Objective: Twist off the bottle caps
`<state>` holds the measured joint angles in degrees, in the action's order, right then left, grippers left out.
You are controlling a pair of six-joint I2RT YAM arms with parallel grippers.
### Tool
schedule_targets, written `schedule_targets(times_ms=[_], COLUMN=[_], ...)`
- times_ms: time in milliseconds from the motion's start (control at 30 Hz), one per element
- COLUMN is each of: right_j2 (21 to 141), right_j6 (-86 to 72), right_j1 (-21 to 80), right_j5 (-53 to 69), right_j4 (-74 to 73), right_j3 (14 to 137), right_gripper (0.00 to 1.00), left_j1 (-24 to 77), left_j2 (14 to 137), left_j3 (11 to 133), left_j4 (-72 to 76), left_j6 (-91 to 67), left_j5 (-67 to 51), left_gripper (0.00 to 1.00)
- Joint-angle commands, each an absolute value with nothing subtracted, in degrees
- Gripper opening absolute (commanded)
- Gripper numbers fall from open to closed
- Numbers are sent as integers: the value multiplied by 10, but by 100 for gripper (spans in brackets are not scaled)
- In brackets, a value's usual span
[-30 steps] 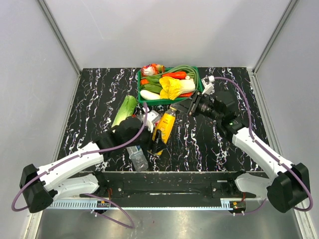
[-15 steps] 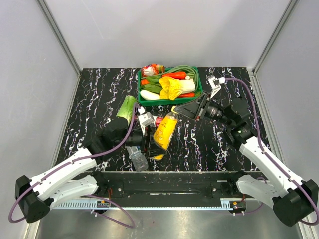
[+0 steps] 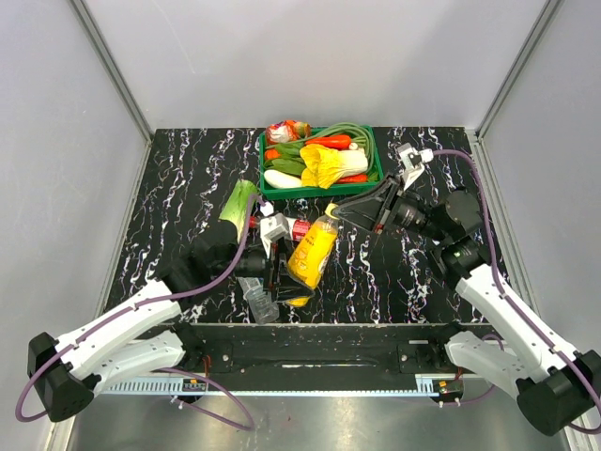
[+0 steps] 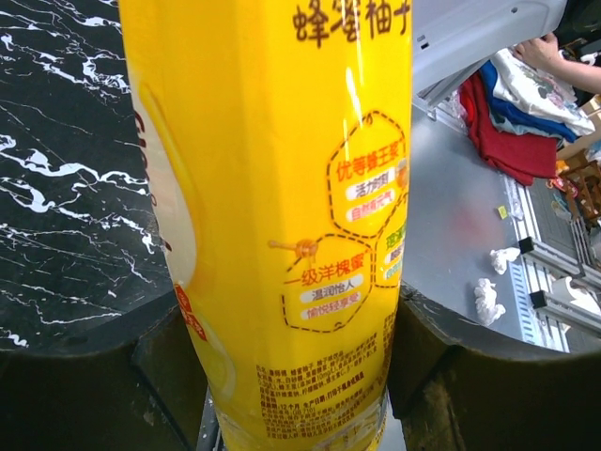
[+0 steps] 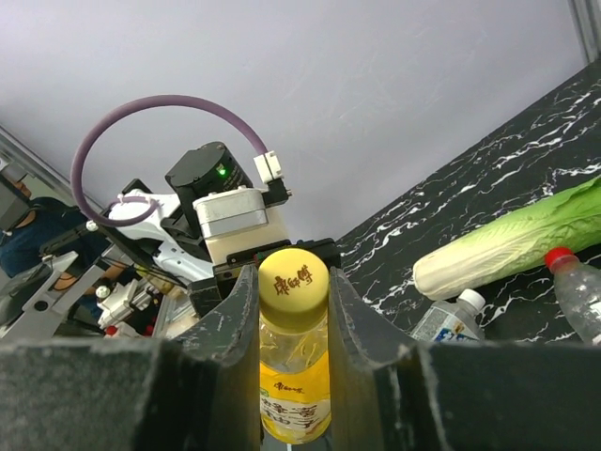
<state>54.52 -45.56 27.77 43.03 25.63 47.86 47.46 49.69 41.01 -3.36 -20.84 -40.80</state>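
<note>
A yellow-labelled drink bottle (image 3: 313, 252) hangs tilted above the table between both arms. My left gripper (image 4: 296, 376) is shut on its lower body (image 4: 282, 216), one finger on each side. My right gripper (image 5: 292, 275) is opening around its yellow cap (image 5: 293, 277), which sits between the two fingers. From above, the right gripper (image 3: 336, 212) meets the bottle's upper end. A clear bottle with a white cap (image 5: 472, 300) and another with a red cap (image 5: 561, 256) lie on the table below.
A green tray (image 3: 291, 192) full of vegetables stands at the back centre. A napa cabbage (image 3: 237, 209) lies on the black marble table to the left of it. A clear bottle (image 3: 256, 301) lies near the front edge under the left arm.
The right wrist has rolled around the cap end and the arm has drawn back to the right. The left arm has moved up. The yellow bottle leans further right.
</note>
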Motion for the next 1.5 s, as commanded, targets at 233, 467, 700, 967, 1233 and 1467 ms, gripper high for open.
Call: schedule_targets(times_ms=[233, 467, 700, 967, 1233, 1467], right_j2=[526, 567, 591, 613, 648, 661], right_j6=[-386, -389, -389, -400, -423, -435], right_j1=[282, 282, 282, 282, 282, 282], right_j5=[339, 350, 321, 241, 239, 247], right_j4=[141, 117, 86, 22, 11, 22], right_j3=[518, 543, 557, 569, 577, 577], right_gripper=[100, 100, 100, 100, 100, 91], left_j1=[477, 497, 575, 615, 657, 678], left_j2=[483, 519, 560, 595, 642, 662], left_j3=[461, 504, 540, 558, 578, 589], left_j4=[-115, -206, -257, -270, -292, -294], left_j6=[-120, -84, -67, -79, -75, -77], left_j5=[-288, -131, 90, 238, 318, 333], left_gripper=[2, 2, 2, 1, 1, 1])
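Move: The yellow bottle's cap sits between the right fingertips. It lies roughly 7 cm ahead of the left hand, 7 cm to its right and 10 cm above; that hand already grips the bottle's body. On the table some 28 cm below the cap, the red-labelled bottle is about 19 cm farther out and 10 cm left of it, and the clear water bottle is level with it and 20 cm left. Right fingers open off the cap; both hands carry on forward and down about 10 cm, left wrist turning 60 degrees. ##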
